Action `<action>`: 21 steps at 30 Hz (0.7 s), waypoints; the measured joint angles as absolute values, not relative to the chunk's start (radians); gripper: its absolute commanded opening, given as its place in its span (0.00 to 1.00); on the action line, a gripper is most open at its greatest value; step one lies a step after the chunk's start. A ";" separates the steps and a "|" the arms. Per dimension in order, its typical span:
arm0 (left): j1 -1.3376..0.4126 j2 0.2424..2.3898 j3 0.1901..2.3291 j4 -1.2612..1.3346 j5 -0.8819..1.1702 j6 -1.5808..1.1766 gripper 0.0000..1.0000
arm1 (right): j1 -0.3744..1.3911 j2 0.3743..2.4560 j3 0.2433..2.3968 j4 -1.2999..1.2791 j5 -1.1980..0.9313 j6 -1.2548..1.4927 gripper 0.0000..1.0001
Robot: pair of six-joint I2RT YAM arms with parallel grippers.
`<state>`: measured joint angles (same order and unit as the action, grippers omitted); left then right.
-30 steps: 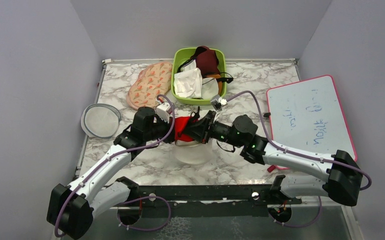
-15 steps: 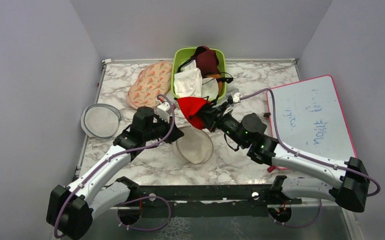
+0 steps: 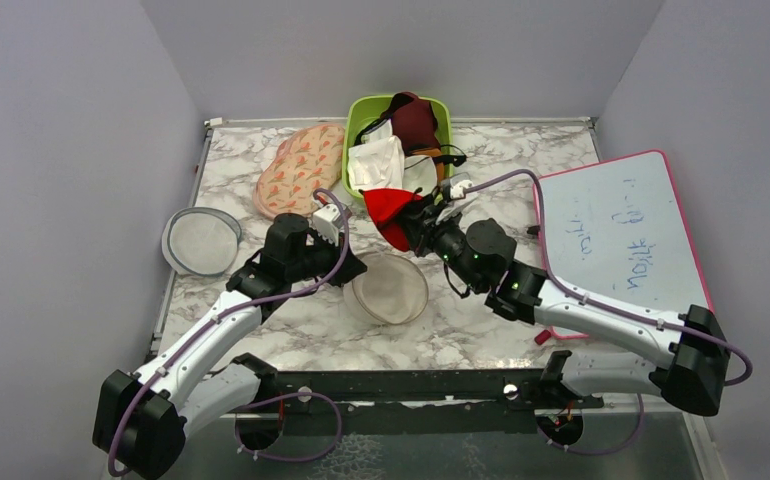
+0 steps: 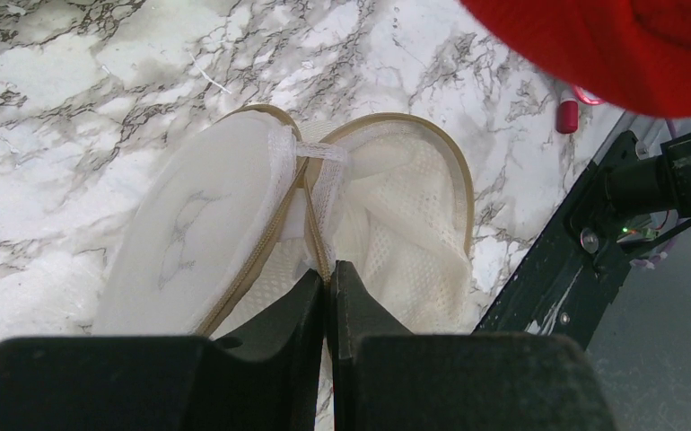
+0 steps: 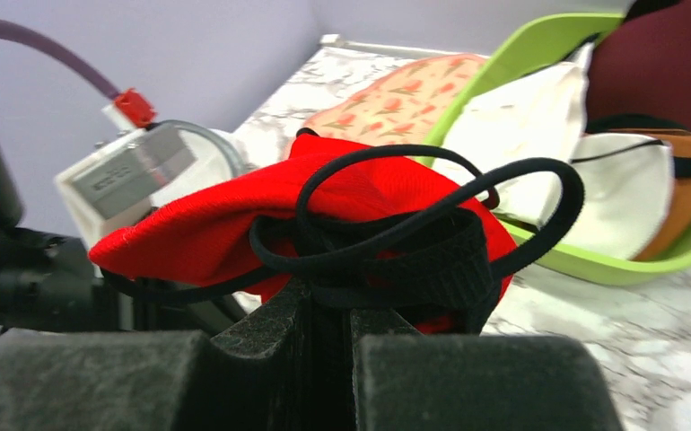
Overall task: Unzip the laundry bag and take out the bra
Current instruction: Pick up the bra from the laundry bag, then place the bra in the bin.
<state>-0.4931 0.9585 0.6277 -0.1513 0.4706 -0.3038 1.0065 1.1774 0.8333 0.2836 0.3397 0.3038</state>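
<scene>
The cream mesh laundry bag (image 3: 389,288) hangs unzipped from my left gripper over the marble table, its two halves spread apart (image 4: 387,215). My left gripper (image 4: 328,274) is shut on the bag's tan zip rim at its near edge. The red bra (image 3: 388,212) with black straps hangs in the air, clear of the bag, just in front of the green bin. My right gripper (image 5: 328,305) is shut on the bra (image 5: 234,224), pinching its black band and straps. In the left wrist view a corner of the bra (image 4: 611,54) shows at the top right.
A green bin (image 3: 366,112) at the back holds white cloths and a dark maroon garment (image 3: 414,118). Pink floral pads (image 3: 301,168) lie left of it. A flat round mesh disc (image 3: 201,242) sits at the far left. A pink-framed whiteboard (image 3: 616,232) lies on the right.
My right gripper has lifted the bra out of the bag and carried it back towards the green bin. The bag hangs open. The left arm has stayed in place.
</scene>
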 measured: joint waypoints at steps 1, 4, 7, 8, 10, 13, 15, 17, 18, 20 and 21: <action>-0.493 0.958 0.628 -0.151 0.469 -0.304 0.04 | 1.007 1.170 0.833 0.271 0.360 0.300 0.01; -0.493 0.958 0.627 -0.154 0.451 -0.300 0.21 | 1.006 1.148 0.833 0.233 0.405 0.292 0.01; -0.493 0.952 0.628 -0.170 0.425 -0.297 0.40 | 0.989 1.131 0.831 0.220 0.419 0.289 0.01; -0.493 0.948 0.628 -0.177 0.415 -0.297 0.46 | 0.980 1.131 0.831 0.218 0.417 0.289 0.01; -0.492 0.931 0.628 -0.190 0.395 -0.294 0.55 | 0.947 1.139 0.831 0.209 0.409 0.290 0.01; -0.490 0.900 0.628 -0.205 0.363 -0.292 0.68 | 0.883 1.178 0.841 0.195 0.369 0.293 0.01; -0.488 0.878 0.628 -0.214 0.335 -0.292 0.72 | 0.833 1.232 0.873 0.173 0.323 0.299 0.01; -0.485 0.858 0.628 -0.219 0.309 -0.290 0.75 | 0.789 1.285 0.913 0.151 0.274 0.303 0.01; -0.484 0.849 0.628 -0.222 0.295 -0.289 0.75 | 0.768 1.314 0.940 0.139 0.249 0.306 0.01; -0.483 0.831 0.628 -0.228 0.271 -0.289 0.76 | 0.739 1.367 0.998 0.119 0.210 0.308 0.01; -0.481 0.823 0.628 -0.232 0.261 -0.289 0.76 | 0.726 1.393 1.026 0.115 0.194 0.307 0.01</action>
<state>-0.4812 0.8227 0.6281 -0.2321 0.2611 -0.2886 0.7261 1.3926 1.0256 0.1154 0.1936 0.3073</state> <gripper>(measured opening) 0.751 0.092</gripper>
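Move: My right hand already holds the red bra. The green tub lies about 31 cm ahead of it, 3 cm to the left and some 22 cm below; in the tub the white cloth is roughly 25 cm ahead and 6 cm left, and the floral pads lie about 29 cm ahead, 24 cm left. My left hand pinches the laundry bag's rim, the bag's middle some 7 cm to its right, 2 cm back and 10 cm below. With the bra still clamped in shut fingers, I swing my right hand first to the right about 4 cm, then mostly forward, roughly 10 cm in all and sinking late by 4 cm, towards the tub. Meanwhile my left fingers spread wide, let go of the bag's rim and back off some 4 cm left, rising slightly. ##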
